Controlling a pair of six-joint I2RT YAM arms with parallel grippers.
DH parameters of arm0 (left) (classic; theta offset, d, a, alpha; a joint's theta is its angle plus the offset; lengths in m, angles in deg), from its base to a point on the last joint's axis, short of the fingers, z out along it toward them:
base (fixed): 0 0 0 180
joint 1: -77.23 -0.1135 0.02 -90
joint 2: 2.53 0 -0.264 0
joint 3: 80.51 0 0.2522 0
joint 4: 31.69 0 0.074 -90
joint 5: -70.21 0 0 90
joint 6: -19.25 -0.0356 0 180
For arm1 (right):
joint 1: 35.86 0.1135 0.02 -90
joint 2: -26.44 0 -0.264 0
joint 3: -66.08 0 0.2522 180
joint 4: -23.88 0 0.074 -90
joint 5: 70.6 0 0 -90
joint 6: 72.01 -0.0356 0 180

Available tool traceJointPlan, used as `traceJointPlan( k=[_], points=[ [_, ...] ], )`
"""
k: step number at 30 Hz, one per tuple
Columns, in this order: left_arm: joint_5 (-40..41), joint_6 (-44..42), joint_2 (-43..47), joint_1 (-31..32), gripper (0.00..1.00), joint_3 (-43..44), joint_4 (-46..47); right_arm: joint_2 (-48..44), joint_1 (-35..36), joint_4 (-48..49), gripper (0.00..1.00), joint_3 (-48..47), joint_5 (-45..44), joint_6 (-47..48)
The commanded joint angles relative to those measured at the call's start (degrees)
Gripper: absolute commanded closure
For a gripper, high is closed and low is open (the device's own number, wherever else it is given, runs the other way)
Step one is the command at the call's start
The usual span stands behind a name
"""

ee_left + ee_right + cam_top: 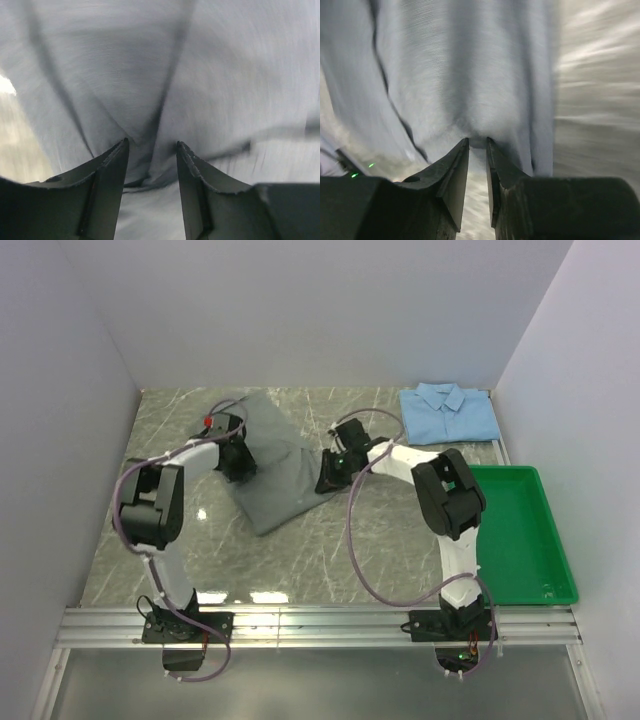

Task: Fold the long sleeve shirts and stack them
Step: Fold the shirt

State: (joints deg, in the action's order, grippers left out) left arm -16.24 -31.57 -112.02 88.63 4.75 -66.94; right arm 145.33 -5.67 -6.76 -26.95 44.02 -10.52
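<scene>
A grey long sleeve shirt [282,480] lies spread on the marble table, left of the middle. My left gripper [238,458] is down on its left part. In the left wrist view the left gripper [151,143] has a bunched ridge of the grey shirt [215,75] between its jaws, and creases run into the gap. My right gripper [330,478] is at the shirt's right edge. In the right wrist view the right gripper [477,140] has narrow jaws pinching the edge of the grey shirt [470,65]. A light blue shirt [448,412] lies folded at the back right.
A green plastic tray [525,560] sits along the right side of the table, close to the right arm's base. White walls close the table at the back and on both sides. Bare marble [330,550] shows in front of the grey shirt.
</scene>
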Motion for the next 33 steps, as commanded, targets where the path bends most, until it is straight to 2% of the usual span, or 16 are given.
traceJointPlan(
  k=[1, 3, 7, 10, 12, 14, 16, 18, 24, 27, 33],
  points=[
    [-10.6, 5.9, 6.3, 1.3, 0.48, -12.0, -5.6, -1.0, -5.2, -8.8, 0.71, -2.3, -9.8, 7.8],
    [-12.0, 8.7, 13.9, 5.0, 0.47, -19.0, -4.0, -0.7, -7.7, -9.9, 0.71, -5.6, -11.3, 9.4],
    [-17.3, 13.1, 22.1, 10.9, 0.32, -23.8, -0.5, 1.2, -9.9, -10.5, 0.7, -12.3, -11.4, 10.8],
    [-12.5, 13.9, 28.4, 12.0, 0.25, -22.2, -1.8, -0.6, -10.2, -10.8, 0.69, -14.4, -10.9, 10.5],
    [-5.9, 13.0, 32.0, 12.0, 0.23, -20.4, -4.8, -5.6, -9.9, -7.4, 0.65, -10.0, -8.7, 9.6],
    [-1.7, 12.1, 34.8, 11.9, 0.21, -18.3, -6.4, -10.7, -9.4, -4.8, 0.57, -4.4, -7.5, 8.4],
    [3.6, 11.4, 35.6, 11.6, 0.22, -17.3, -6.8, -13.7, -7.9, -3.7, 0.52, -0.7, -5.6, 7.4],
    [4.8, 10.8, 35.2, 10.6, 0.23, -17.1, -7.0, -16.9, -6.5, -3.1, 0.5, 4.2, -5.5, 6.2],
    [1.5, 10.9, 31.6, 8.7, 0.24, -19.7, -4.6, -19.6, -0.5, -0.4, 0.48, 14.0, -3.4, 2.6],
    [1.4, 11.9, 29.8, 8.4, 0.24, -21.8, -3.1, -17.9, 0.0, 1.6, 0.48, 15.5, -1.9, 1.5],
    [0.8, 12.4, 23.8, 6.3, 0.26, -22.7, 0.0, -11.2, -0.8, -1.5, 0.49, 10.7, -5.9, 5.1]
  ],
)
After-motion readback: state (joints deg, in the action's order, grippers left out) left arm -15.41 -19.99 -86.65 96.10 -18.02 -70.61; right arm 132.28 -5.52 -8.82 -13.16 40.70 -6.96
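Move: The folded gray shirt lies flat under both grippers, slanting with its collar end out to the left. Its middle is about 4 cm ahead and 5 cm right of the left hand, and some 7 cm ahead and 15 cm left of the right one, 1 cm below both. From the right hand, the hem edge's middle is 8 cm back and 5 cm left; the stacked blue shirt sits about 22 cm ahead and 32 cm right. The gray shirt goes on being turned counter-clockwise under both pressing grippers: the left drags its side back some 15 cm and leftward while the right sweeps its side forward and right about 10 cm each way. Both then lift off; the left opens wider, shifts a little forward and right and sinks again, while the right opens partway, draws back some 15 cm and leftward, and lowers over the shirt's right edge. ##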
